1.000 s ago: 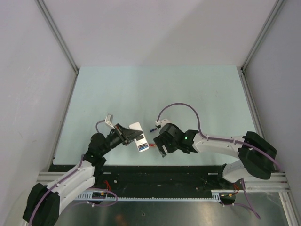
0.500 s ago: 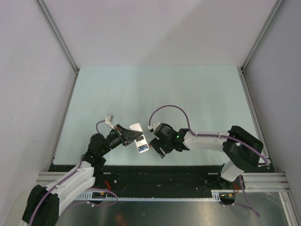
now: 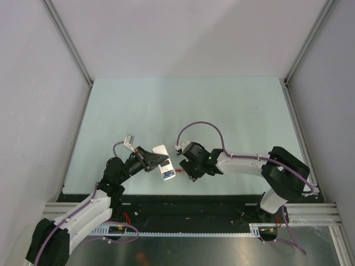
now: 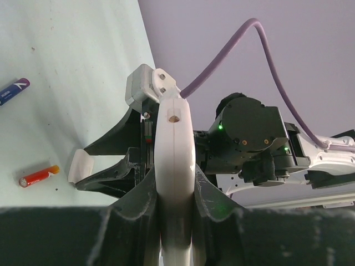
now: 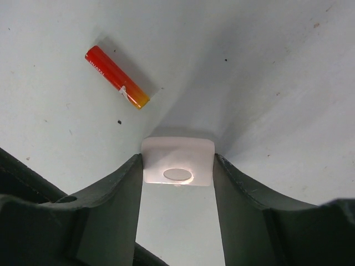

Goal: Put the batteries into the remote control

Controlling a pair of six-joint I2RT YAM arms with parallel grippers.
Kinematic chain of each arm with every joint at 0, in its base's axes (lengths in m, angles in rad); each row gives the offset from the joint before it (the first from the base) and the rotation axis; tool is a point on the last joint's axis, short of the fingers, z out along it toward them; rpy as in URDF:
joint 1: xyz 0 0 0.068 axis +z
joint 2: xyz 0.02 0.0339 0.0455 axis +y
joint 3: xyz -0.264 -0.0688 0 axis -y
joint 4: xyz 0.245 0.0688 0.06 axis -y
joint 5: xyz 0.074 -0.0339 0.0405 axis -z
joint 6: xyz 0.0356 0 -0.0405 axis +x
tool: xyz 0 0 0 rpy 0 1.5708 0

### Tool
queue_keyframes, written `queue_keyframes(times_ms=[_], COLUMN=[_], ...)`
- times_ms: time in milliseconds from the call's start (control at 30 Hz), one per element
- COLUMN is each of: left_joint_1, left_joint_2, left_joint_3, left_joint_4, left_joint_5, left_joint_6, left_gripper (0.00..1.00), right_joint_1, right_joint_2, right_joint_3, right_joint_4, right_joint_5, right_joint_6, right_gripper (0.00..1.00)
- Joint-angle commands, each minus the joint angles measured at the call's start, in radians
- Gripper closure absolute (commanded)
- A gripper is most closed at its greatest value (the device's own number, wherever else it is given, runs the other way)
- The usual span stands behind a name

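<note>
My left gripper (image 4: 175, 205) is shut on the white remote control (image 4: 173, 149), held flat above the table's near edge; in the top view the remote control (image 3: 165, 162) shows a blue patch at its near end. Just right of it, my right gripper (image 5: 177, 166) is down at the table with both fingertips touching the sides of a small white cover plate (image 5: 177, 162). A red battery (image 5: 117, 77) lies loose on the table beside that plate. A dark blue battery (image 4: 12, 91) lies further off. Other batteries are out of view.
The pale green table (image 3: 183, 111) is walled by grey panels at the left, back and right. The black mounting rail (image 3: 183, 202) runs along the near edge. The right arm's purple cable (image 3: 199, 126) loops above its wrist.
My right gripper has moved left toward the remote control and lowered to the table. Its jaws have narrowed onto the white cover plate. The left arm has stayed still.
</note>
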Motion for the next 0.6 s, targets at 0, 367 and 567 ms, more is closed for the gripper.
queue_keyframes(times_ms=[0, 367, 567], left_joint_1=[0.008, 0.006, 0.003], left_joint_2=[-0.008, 0.024, 0.065], left_joint_3=[0.003, 0.041, 0.089], left_joint_4=[0.034, 0.034, 0.034], left_joint_5=[0.011, -0.002, -0.03], left_joint_6=[0.008, 0.012, 0.018], left_gripper=[1.0, 1.0, 1.0], right_joint_1=[-0.027, -0.404, -0.466], right_joint_2=[-0.012, -0.182, -0.156], right_joint_3=[0.029, 0.023, 0.028], right_joint_4=[-0.021, -0.128, -0.078], right_joint_5=[-0.015, 0.028, 0.109], right_joint_6=[0.042, 0.655, 0.995], right_gripper=[0.6, 0.69, 0.68])
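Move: About 11 cm to the right hand's left, 1 cm back and some 14 cm above it, the remote hangs in the left hand; its middle is about 1 cm back and 2 cm right of that hand. The right fingers are already shut on the white battery cover, down at table height. The red battery lies 3 cm ahead and 5 cm left of the right hand, the purple battery about 11 cm ahead and 5 cm left. Keeping its pinch on the cover's two edges, the right hand lifts it off the table and sweeps it forward and to the right, away from the red battery and the remote, about 14 cm across the table and 5 cm up. It starts slowly, then speeds up, the wrist turning some 60 degrees counter-clockwise on the way. ##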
